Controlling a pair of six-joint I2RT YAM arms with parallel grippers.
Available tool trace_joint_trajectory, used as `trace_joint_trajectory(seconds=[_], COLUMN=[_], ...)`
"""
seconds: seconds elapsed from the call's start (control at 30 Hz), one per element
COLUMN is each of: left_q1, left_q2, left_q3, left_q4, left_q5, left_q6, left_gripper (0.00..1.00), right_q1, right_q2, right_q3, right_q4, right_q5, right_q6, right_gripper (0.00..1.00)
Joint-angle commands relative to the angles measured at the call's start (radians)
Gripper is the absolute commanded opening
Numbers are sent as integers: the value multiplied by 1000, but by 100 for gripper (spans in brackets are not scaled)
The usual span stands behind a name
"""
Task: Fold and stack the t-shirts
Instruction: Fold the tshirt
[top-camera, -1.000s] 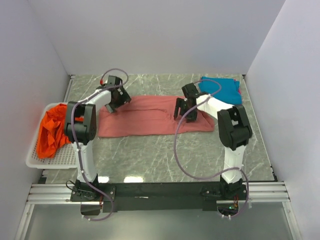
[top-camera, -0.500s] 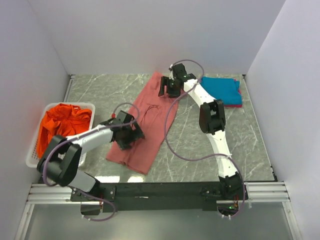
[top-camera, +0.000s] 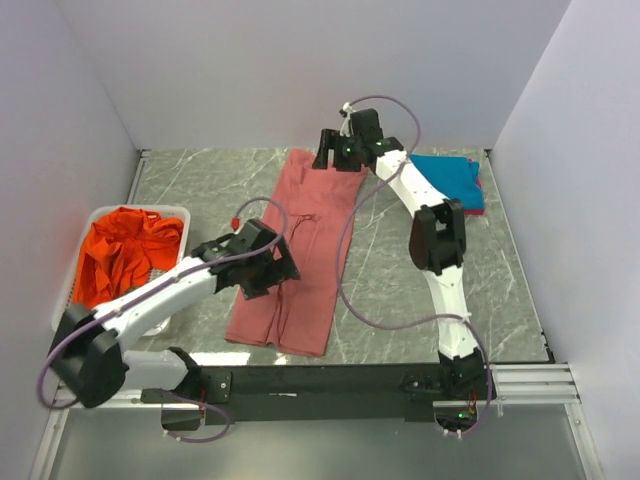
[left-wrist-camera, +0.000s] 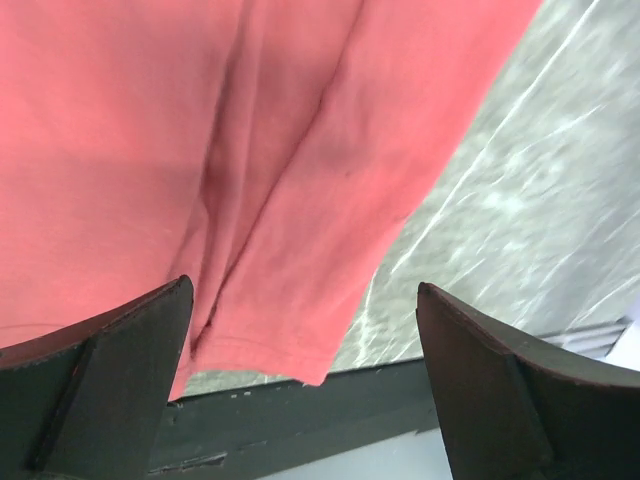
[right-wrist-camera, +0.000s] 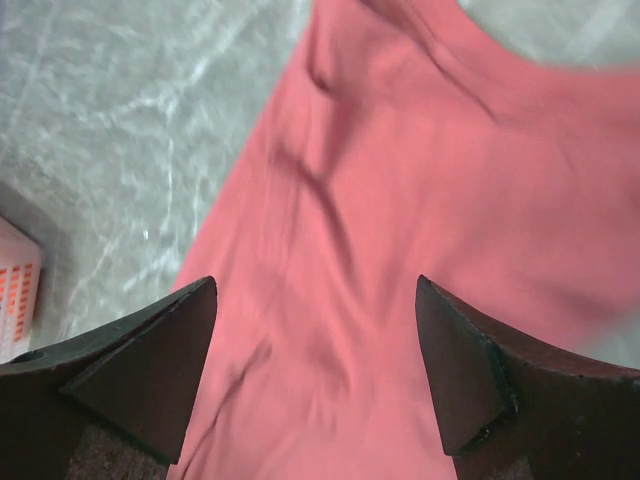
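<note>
The dusty salmon-red t-shirt (top-camera: 300, 250) lies as a long strip from the table's back to its front edge. My left gripper (top-camera: 268, 268) is open over the strip's left side near the front; the left wrist view shows the cloth (left-wrist-camera: 250, 150) below with nothing between the jaws. My right gripper (top-camera: 335, 155) is open over the strip's far end, with the cloth (right-wrist-camera: 400, 200) under it. The orange t-shirt (top-camera: 120, 255) is bunched in the basket. The folded teal-blue t-shirt (top-camera: 448, 178) lies at the back right on a magenta one, of which only an edge (top-camera: 479, 190) shows.
A white mesh basket (top-camera: 70, 300) stands at the left edge of the table; its corner shows in the right wrist view (right-wrist-camera: 15, 290). The black front rail (left-wrist-camera: 300, 420) runs just beyond the salmon shirt's near hem. White walls close the back and both sides.
The salmon shirt has gone from lying across the table to lying front to back. My left gripper has moved toward the front, my right gripper toward the back wall.
</note>
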Motion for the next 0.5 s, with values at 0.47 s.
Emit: trace_joint_trajectory(seconds=[0.47], left_q1=[325], left_q2=[-167], left_q3=[-225], left_q4=[-45], left_q5=[38], left_q6=[141], left_gripper=[100], right_q1=[244], right_q2=[-443], right_q3=[-748], right_q4=[-68], right_q5=[309], right_q6=[181], right_gripper=[86])
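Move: The near-left corner of the folded t-shirt lies roughly 11 cm back and 13 cm left of the left hand, 9 cm below; the basket is some 42 cm left and 9 cm ahead. For the right hand, the shirt's near-right corner is about 48 cm back, 2 cm left and 12 cm below. The folded stack stands about 30 cm to its right, nearly level with it in reach. Both open hands head for the near end of the t-shirt strip. The right sweeps back about 20 cm above the cloth, rising a little, then sinking to some 5 cm below its start as its fingers tip further down. The left arcs 11 cm left towards the shirt's left edge, first lifting slightly, then dropping to 4 cm below its start, turning roughly 15 degrees counter-clockwise. ##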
